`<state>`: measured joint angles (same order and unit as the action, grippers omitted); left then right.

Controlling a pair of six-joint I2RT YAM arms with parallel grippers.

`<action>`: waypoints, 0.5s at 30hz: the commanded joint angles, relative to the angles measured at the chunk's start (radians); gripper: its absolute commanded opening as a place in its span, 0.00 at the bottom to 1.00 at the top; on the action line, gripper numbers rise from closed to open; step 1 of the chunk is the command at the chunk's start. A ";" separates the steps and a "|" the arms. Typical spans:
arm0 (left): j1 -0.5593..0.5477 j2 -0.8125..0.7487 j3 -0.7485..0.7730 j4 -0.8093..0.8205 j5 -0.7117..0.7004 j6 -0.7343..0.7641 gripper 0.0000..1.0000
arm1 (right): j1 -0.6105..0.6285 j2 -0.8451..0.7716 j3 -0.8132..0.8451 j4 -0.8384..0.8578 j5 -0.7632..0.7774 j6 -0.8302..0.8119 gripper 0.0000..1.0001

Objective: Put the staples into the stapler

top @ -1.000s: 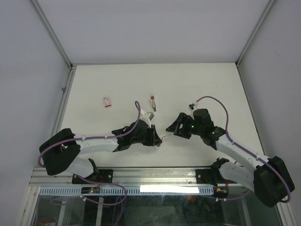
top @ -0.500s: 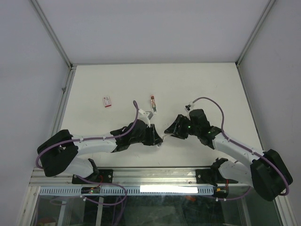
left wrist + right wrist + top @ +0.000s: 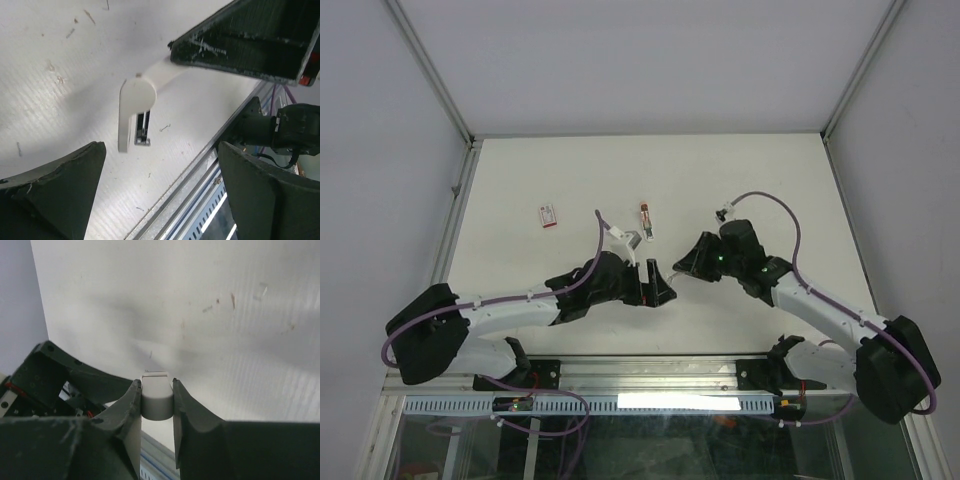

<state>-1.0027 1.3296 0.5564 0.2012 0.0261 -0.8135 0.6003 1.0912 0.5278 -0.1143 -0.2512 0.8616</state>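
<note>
The stapler (image 3: 157, 401) is a small white body with a metal part under it. My right gripper (image 3: 157, 390) is shut on its rounded end and holds it above the table. In the left wrist view the stapler (image 3: 134, 106) hangs from the right gripper's black fingers (image 3: 240, 40), its metal part (image 3: 142, 129) showing. My left gripper (image 3: 160, 200) is wide open and empty, just short of the stapler. In the top view the left gripper (image 3: 658, 290) and the right gripper (image 3: 682, 268) nearly meet at centre front. The staples box (image 3: 549, 214), white with a red mark, lies far left.
A small pinkish oblong with a dark red end (image 3: 646, 218) lies on the table behind the two grippers. The metal rail at the table's near edge (image 3: 200, 170) runs just below the left gripper. Frame posts stand at the back corners.
My right gripper has moved back and slightly up with the stapler. My left arm has stretched to the right, and its jaws now stand apart next to the stapler.
</note>
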 commanded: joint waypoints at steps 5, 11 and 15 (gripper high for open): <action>0.275 -0.183 0.131 -0.216 0.096 0.161 0.99 | 0.000 0.178 0.427 -0.235 0.364 -0.248 0.00; 0.688 -0.177 0.308 -0.418 0.383 0.348 0.99 | -0.003 0.419 0.698 -0.381 0.466 -0.346 0.00; 0.883 -0.147 0.373 -0.449 0.522 0.403 0.99 | -0.011 0.587 0.887 -0.492 0.493 -0.399 0.00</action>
<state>-0.2466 1.1744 0.8585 -0.1654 0.3386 -0.5274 0.5987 1.5703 1.2560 -0.4805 0.1547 0.5507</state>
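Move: The white stapler hangs open in the right fingers. The pink stapler it is taken towards lies roughly 18 cm ahead of that hand, 6 cm left and 9 cm below. The wide-open left hand goes for the staple box, about 23 cm ahead of it, some 28 cm to its left and 8 cm down; from the left hand the pink stapler is about 22 cm ahead and 5 cm left. The opened white stapler, still pinched in the right fingers, is carried about 14 cm forward towards the pink stapler, rising some 7 cm and then starting to sink, while the wrist tips nearly 30 degrees so the fingers point more steeply down. The left hand, fingers staying wide open, sweeps fast forward-left and up towards the staple box, its fingers swinging some 20 degrees counter-clockwise. ##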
